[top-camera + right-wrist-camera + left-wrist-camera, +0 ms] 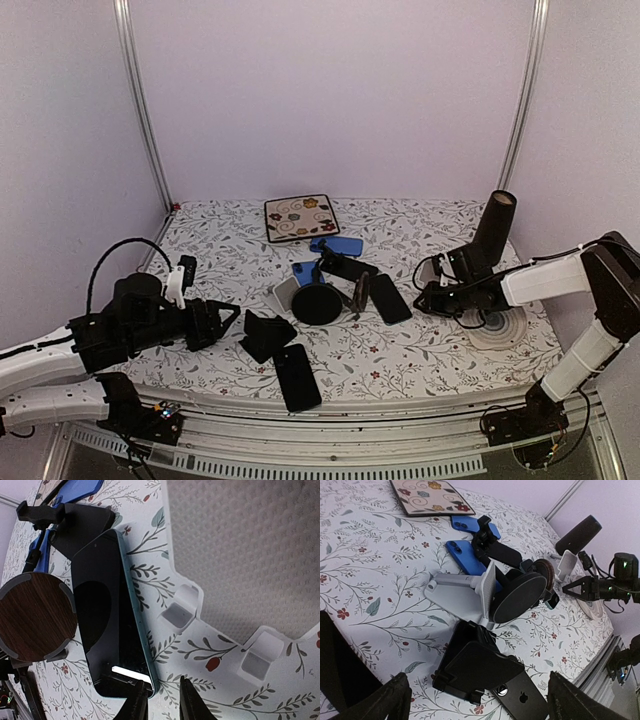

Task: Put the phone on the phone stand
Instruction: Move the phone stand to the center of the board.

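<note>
A black phone point(107, 625) with a teal edge lies on the flowered cloth, next to a round wooden stand point(37, 615). My right gripper point(164, 684) has its jaws drawn to a narrow gap over the phone's near corner. The left finger overlaps that corner and the right finger sits just outside the teal edge. A white phone stand point(240, 555) with a dotted pad and two hooks is right of the phone. From above, the right gripper point(422, 298) sits low beside the phone point(390, 298). My left gripper point(228, 320) is open and holds nothing, with a black stand point(480, 662) ahead of it.
Another black phone point(522, 700) lies against the black stand. A grey stand with a round black disc point(517, 597) stands mid-table, with two blue phones point(470, 525) and a flowered tile point(427, 497) behind it. A dark cylinder point(495, 225) and a ringed pad point(500, 330) are near the right arm.
</note>
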`<action>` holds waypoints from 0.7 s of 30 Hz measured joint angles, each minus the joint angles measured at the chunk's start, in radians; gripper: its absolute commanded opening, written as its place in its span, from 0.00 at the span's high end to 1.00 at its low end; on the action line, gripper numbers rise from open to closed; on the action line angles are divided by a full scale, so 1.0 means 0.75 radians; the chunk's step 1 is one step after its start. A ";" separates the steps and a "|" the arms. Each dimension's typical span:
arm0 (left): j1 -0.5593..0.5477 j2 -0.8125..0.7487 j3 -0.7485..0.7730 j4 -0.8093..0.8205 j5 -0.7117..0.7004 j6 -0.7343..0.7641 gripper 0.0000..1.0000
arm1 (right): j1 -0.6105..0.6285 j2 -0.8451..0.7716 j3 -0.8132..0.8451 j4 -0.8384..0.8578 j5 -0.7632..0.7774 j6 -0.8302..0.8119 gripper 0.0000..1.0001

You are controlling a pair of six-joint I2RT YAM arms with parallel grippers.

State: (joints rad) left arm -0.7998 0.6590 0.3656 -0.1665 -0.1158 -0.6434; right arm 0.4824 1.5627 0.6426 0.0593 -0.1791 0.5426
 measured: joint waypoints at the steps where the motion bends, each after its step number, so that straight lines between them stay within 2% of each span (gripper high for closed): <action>1: 0.003 -0.001 0.001 -0.009 0.001 0.006 0.06 | -0.004 0.012 0.004 0.008 0.004 0.001 0.76; 8: 0.014 -0.023 0.007 -0.058 0.000 0.032 0.06 | -0.066 0.082 0.038 0.031 0.043 0.006 0.76; 21: 0.017 -0.060 -0.022 -0.046 -0.027 0.066 0.06 | -0.178 0.072 0.052 -0.018 0.148 -0.027 0.76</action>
State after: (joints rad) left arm -0.7868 0.6144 0.3489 -0.2008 -0.1364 -0.5938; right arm 0.3492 1.6165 0.6815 0.0456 -0.0685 0.5224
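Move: The phone stand sits about 8 cm ahead of the right hand and 4 cm to its right, at roughly fingertip height. The black phone beside it lies some 8 cm to the hand's left and 1 cm ahead; the round plate is about 20 cm to the hand's right and 5 cm back, and the black cylinder some 18 cm to its right and 17 cm ahead. From the left hand the stand is roughly 52 cm to the right, 20 cm ahead and 13 cm lower. Rightward and forward, low over the table, the right hand sweeps about 7 cm, first mostly outward, then increasingly to the right as the forward travel dies away. It turns some 10 degrees clockwise with its fingers kept nearly shut, moving away from the black phone and bringing the fingertips against the stand's near edge between its two feet, pushing along it. ##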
